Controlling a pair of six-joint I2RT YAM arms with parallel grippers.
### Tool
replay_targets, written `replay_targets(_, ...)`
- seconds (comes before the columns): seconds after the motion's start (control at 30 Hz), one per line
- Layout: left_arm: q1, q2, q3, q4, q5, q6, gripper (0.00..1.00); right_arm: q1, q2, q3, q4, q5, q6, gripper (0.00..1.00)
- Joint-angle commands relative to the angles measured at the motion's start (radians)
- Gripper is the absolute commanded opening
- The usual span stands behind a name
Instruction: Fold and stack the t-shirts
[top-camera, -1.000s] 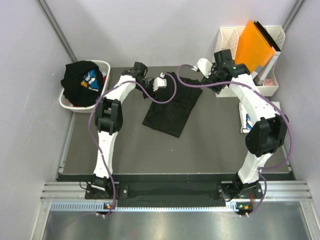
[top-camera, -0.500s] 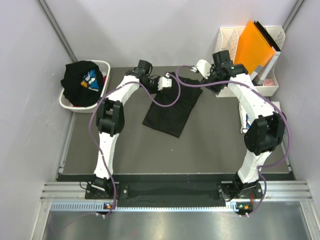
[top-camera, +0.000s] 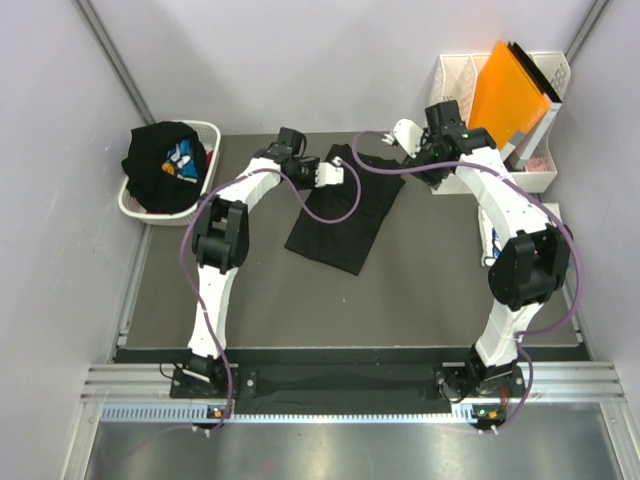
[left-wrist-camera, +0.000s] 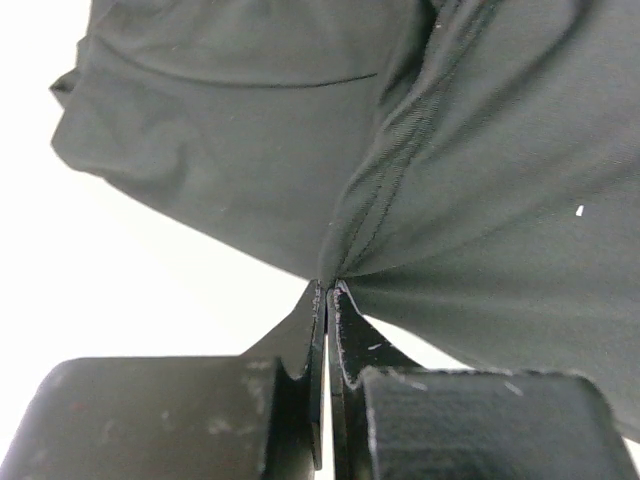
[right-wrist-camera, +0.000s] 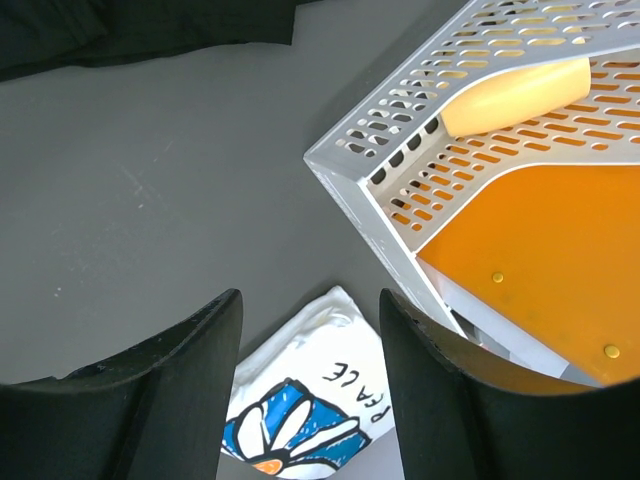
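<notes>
A black t-shirt (top-camera: 345, 215) lies partly folded in the middle of the table. My left gripper (top-camera: 334, 173) is shut on this shirt's far left edge. In the left wrist view its jaws pinch a seam of the black fabric (left-wrist-camera: 420, 170), which fans out from my left gripper (left-wrist-camera: 328, 290). My right gripper (top-camera: 402, 135) hangs open and empty above the table's back right. Between its fingers (right-wrist-camera: 190, 350), far below, shows a folded white t-shirt with a blue daisy and "PEACE" (right-wrist-camera: 320, 400). From above, the right arm mostly hides that white t-shirt (top-camera: 489, 247). Another black t-shirt with a blue print (top-camera: 165, 160) fills the basket.
A white laundry basket (top-camera: 207, 130) stands at the back left. At the back right, a white perforated file rack (top-camera: 452, 75) holds an orange folder (top-camera: 510, 90). The rack's corner (right-wrist-camera: 400, 170) and the orange folder (right-wrist-camera: 540, 240) sit close to my right gripper.
My left gripper has carried the black shirt's edge a little toward the back, over the shirt. My right gripper shifted slightly and stays open.
</notes>
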Motion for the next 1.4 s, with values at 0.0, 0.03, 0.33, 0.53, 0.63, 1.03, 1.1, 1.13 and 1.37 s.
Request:
replay_targets(0.0, -0.003, -0.037, -0.006, 0.108, -0.055, 0.026, 0.0, -0.01, -0.031, 0.024, 0.033, 0.012, 0.005, 0.58)
replay_targets(0.03, -0.003, -0.039, -0.015, 0.15, -0.063, 0.017, 0.0, -0.008, -0.037, 0.017, 0.032, 0.012, 0.005, 0.57)
replay_targets(0.33, -0.017, -0.06, -0.106, 0.456, -0.201, -0.141, 0.99, -0.007, -0.054, -0.026, 0.03, 0.011, -0.001, 0.71)
replay_targets(0.53, -0.003, -0.14, -0.115, 0.476, -0.257, -0.291, 0.99, -0.008, -0.059, -0.019, 0.027, -0.019, 0.008, 0.96)
replay_targets(0.63, 0.012, -0.216, -0.149, 0.451, -0.288, -0.342, 0.99, -0.008, -0.059, -0.013, 0.027, -0.038, 0.025, 1.0)
replay_targets(1.03, 0.037, -0.471, -0.428, 0.468, -0.356, -0.314, 0.99, -0.004, 0.028, 0.022, 0.018, -0.215, 0.109, 0.99)
replay_targets(1.1, 0.032, -0.465, -0.416, 0.464, -0.339, -0.325, 0.99, -0.004, 0.035, 0.059, 0.021, -0.221, 0.116, 1.0)
replay_targets(1.13, 0.028, -0.451, -0.407, 0.453, -0.336, -0.325, 0.99, -0.004, 0.036, 0.066, 0.021, -0.223, 0.116, 1.0)
replay_targets(1.37, -0.02, -0.422, -0.361, 0.418, -0.359, -0.305, 0.99, -0.004, 0.004, 0.027, 0.055, -0.241, 0.109, 0.98)
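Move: The black t-shirt, half folded, is still pinched at its far-left edge by the left hand; its middle lies about 8 cm to that hand's right, 5 cm back and 4 cm below. The white basket is some 31 cm to that hand's left and 3 cm ahead, about level. From the right hand the t-shirt's middle is roughly 21 cm left, 3 cm ahead and 20 cm below; the binder rack's middle is 13 cm right, 15 cm ahead. The black t-shirt's pinched edge is carried low and forward by the left hand, whose fingers spring fully open on the way and let go after some 3 cm. Once about 5 cm forward, that hand climbs off, about 14 cm up, drawing back and leftward and turning some 30 degrees counter-clockwise, then dips slightly. The right hand opens wide and eases about 4 cm left towards the t-shirt, its left side tilting up. ##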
